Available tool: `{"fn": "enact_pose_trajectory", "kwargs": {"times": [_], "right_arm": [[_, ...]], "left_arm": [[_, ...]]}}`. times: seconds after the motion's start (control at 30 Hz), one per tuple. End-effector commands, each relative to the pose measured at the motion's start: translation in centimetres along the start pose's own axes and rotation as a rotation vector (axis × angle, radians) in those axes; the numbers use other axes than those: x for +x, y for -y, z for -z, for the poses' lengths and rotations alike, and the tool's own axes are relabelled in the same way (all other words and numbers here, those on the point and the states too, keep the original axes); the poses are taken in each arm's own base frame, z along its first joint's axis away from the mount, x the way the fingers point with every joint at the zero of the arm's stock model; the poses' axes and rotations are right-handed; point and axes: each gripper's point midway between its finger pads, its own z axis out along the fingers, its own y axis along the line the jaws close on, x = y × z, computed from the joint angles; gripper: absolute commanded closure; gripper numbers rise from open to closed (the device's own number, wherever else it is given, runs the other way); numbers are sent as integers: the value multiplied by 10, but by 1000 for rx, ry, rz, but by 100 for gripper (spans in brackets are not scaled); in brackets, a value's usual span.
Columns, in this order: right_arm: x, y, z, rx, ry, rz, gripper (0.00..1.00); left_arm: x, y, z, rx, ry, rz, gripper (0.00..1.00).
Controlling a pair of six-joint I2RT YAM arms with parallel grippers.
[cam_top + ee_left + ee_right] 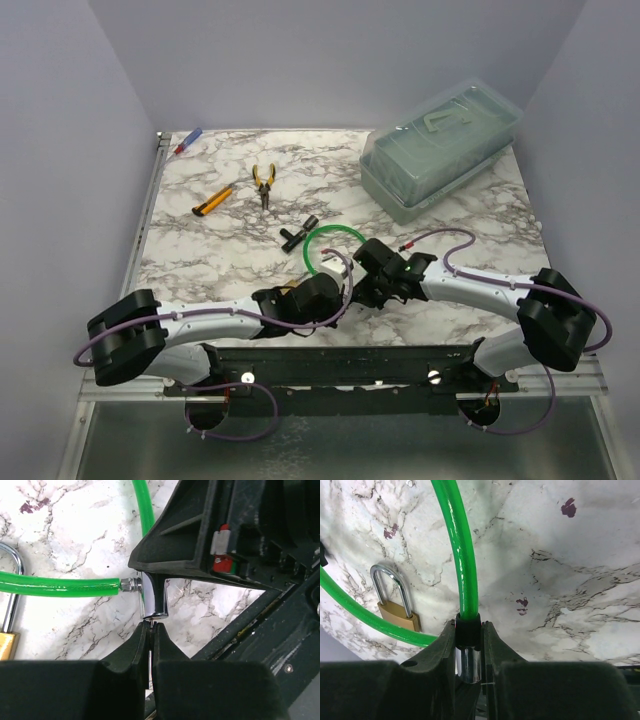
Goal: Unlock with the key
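Observation:
The green cable [335,232] loops on the marble table. My right gripper [468,626] is shut on the cable's black collar and silvery cylinder end [468,662]. In the left wrist view that cylinder [154,600] hangs under the right gripper's black body, and the cable's other end [60,586] plugs into its side. My left gripper [150,628] is shut on the key [150,623], a thin silver sliver between the fingertips, its tip touching the cylinder's lower face. A small brass padlock [395,612] lies beside the cable. Both grippers meet at the table's near middle [350,275].
A clear plastic box [440,145] stands at the back right. Yellow-handled pliers [264,185], a yellow utility knife [213,200], a black T-shaped tool [297,233] and a red-and-blue pen [188,140] lie behind the cable. The black mounting rail [340,365] runs along the near edge.

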Motion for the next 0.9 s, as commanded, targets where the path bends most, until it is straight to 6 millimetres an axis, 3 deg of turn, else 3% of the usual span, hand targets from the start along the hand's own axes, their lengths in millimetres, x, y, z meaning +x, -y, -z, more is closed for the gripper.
{"fn": "enact_pose_trajectory", "kwargs": {"times": [0.0,0.2,0.5,0.63,0.87], "right_arm": [[0,-24,14,-44,6,8,100],[0,-24,19,-19,6,28,100],[3,-17,16,3,-9,44,100],[2,-15,15,-10,-8,43,100],[0,-12,15,-40,3,43,100]], "left_arm": [[-6,1,-3,-96,11,-129,100],[-7,0,-7,-213,-6,-279,100],[-11,5,-8,-257,5,-368,98],[-13,8,-2,-236,17,-359,74],[-19,16,18,-158,51,-317,40]]}}
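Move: The left fingers already pinch the key, which sits in the green hose lock; the lock's chrome cylinder is about 1 cm ahead, 2 cm right and 2 cm below the left hand. The brass padlock lies some 6 cm farther out, 8 cm left and 6 cm below the same hand. From the right hand, which holds the lock, the key is about 2 cm back, 3 cm left and 2 cm up. Keep the key pinched and roll the left gripper some 25 degrees clockwise, looking along its fingers at the lock, drifting barely a centimetre to the right and slightly down. Then open to about half width, letting go of the key, and start to lift, about 1 cm. Hold the lock firmly placed in the right gripper's unchanged grip, letting it shift about a centimetre right and up, then ease back left. ##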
